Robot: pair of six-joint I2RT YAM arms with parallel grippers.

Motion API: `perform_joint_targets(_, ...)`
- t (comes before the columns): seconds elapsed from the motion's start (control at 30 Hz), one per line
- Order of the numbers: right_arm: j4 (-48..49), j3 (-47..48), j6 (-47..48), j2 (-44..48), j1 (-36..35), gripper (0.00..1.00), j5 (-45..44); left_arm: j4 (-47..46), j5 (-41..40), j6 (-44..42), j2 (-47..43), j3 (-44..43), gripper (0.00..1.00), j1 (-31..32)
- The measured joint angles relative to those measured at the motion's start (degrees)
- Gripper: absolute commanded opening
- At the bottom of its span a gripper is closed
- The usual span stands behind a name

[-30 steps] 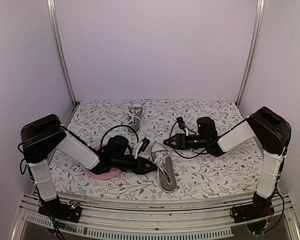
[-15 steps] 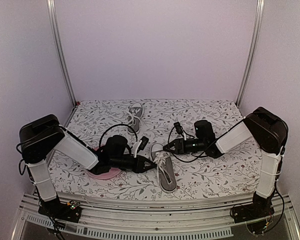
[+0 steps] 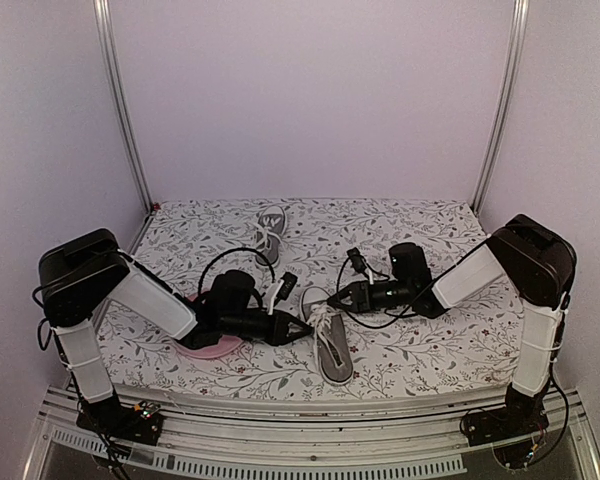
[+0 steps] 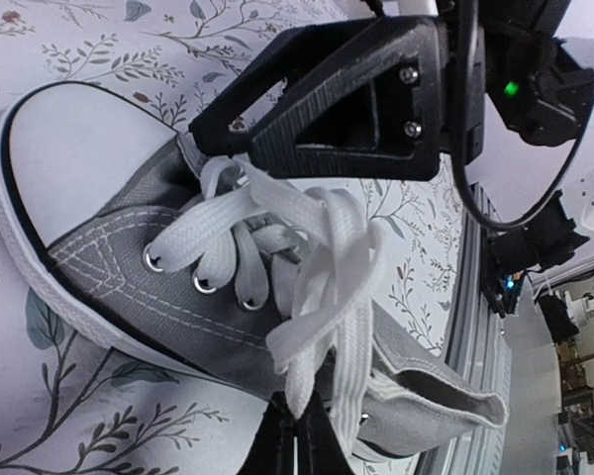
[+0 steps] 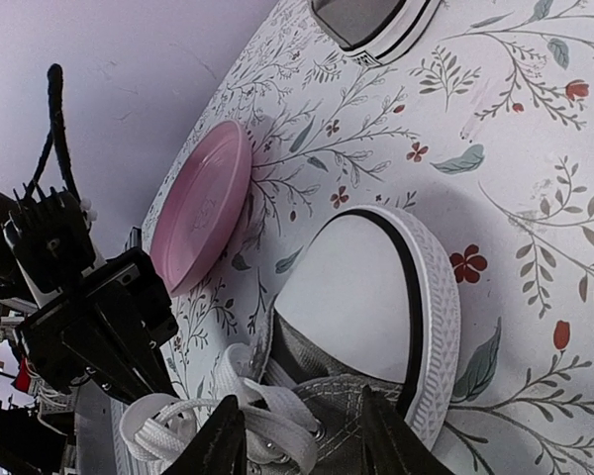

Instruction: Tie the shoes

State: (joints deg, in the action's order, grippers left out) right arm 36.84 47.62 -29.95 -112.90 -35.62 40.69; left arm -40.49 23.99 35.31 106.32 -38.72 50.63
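Observation:
The near shoe [image 3: 331, 338] lies at the table's front middle, grey with a white toe cap [image 5: 371, 297] and loose white laces [image 4: 307, 247]. My left gripper [image 3: 303, 331] reaches it from the left. In the left wrist view its fingertips [image 4: 295, 435] are pressed together on the end of a white lace strand. My right gripper [image 3: 330, 297] comes in from the right at the shoe's toe end. Its jaws [image 5: 307, 445] stand apart, straddling the laced front of the shoe, with a lace loop between them. The second shoe [image 3: 270, 228] lies at the back.
A round pink plate [image 3: 202, 343] sits under my left arm, left of the near shoe, also showing as the pink plate [image 5: 203, 203] in the right wrist view. The table's front rail [image 3: 310, 415] runs just below the near shoe. Flowered cloth [image 3: 450, 340] covers the table.
My left gripper has closed on the lace end. My right gripper has moved down slightly at the shoe's toe end and its jaws have narrowed.

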Motion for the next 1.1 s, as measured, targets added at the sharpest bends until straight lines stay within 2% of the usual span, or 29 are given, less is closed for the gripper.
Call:
perform_joint_targets(0.1,0.0,-0.6,0.2,0.0,0.0,0.30,0.1,0.0,0.0,0.0,0.0,0.0,0.00,0.0)
perform_joint_targets(0.2,0.0,-1.0,0.6,0.0,0.0,0.07,0.1,-0.3,0.1,0.0,0.0,0.0,0.00,0.0)
perform_joint_targets(0.23,0.0,-1.2,0.3,0.0,0.0,0.04,0.3,-0.4,0.1,0.0,0.0,0.0,0.00,0.0)
perform_joint_targets(0.6,-0.7,-0.2,-0.5,3.8,0.0,0.02,-4.1,-0.4,1.0,0.0,0.0,0.2,0.00,0.0)
perform_joint_targets(1.1,-3.4,3.8,-3.9,0.9,-0.4,0.02,-11.1,-0.4,1.5,-0.2,0.0,0.2,0.00,1.0)
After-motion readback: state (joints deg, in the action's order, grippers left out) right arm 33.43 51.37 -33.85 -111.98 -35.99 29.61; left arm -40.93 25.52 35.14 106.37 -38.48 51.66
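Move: The white lace loop to be gripped lies just beside the right hand point, about 1 cm back and 1 cm lower, between the open fingers. From the right hand, the knot is some 4 cm back, 2 cm to the left and 2 cm lower; the white toe cap is roughly 4 cm ahead, 4 cm to the left and 5 cm below. The left hand, already shut on the laces, has that loop some 6 cm ahead and 4 cm to its right, about level. The lace loop is pinched as the right fingers shut on it, dipping about 1 cm down and back; the right hand then lifts it some 4 cm while pulling forward about 5 cm, away from the knot, and sinks again near the toe cap, turning about 10 degrees clockwise. The left fingers keep their grip on the laces and draw back about 1 cm. ##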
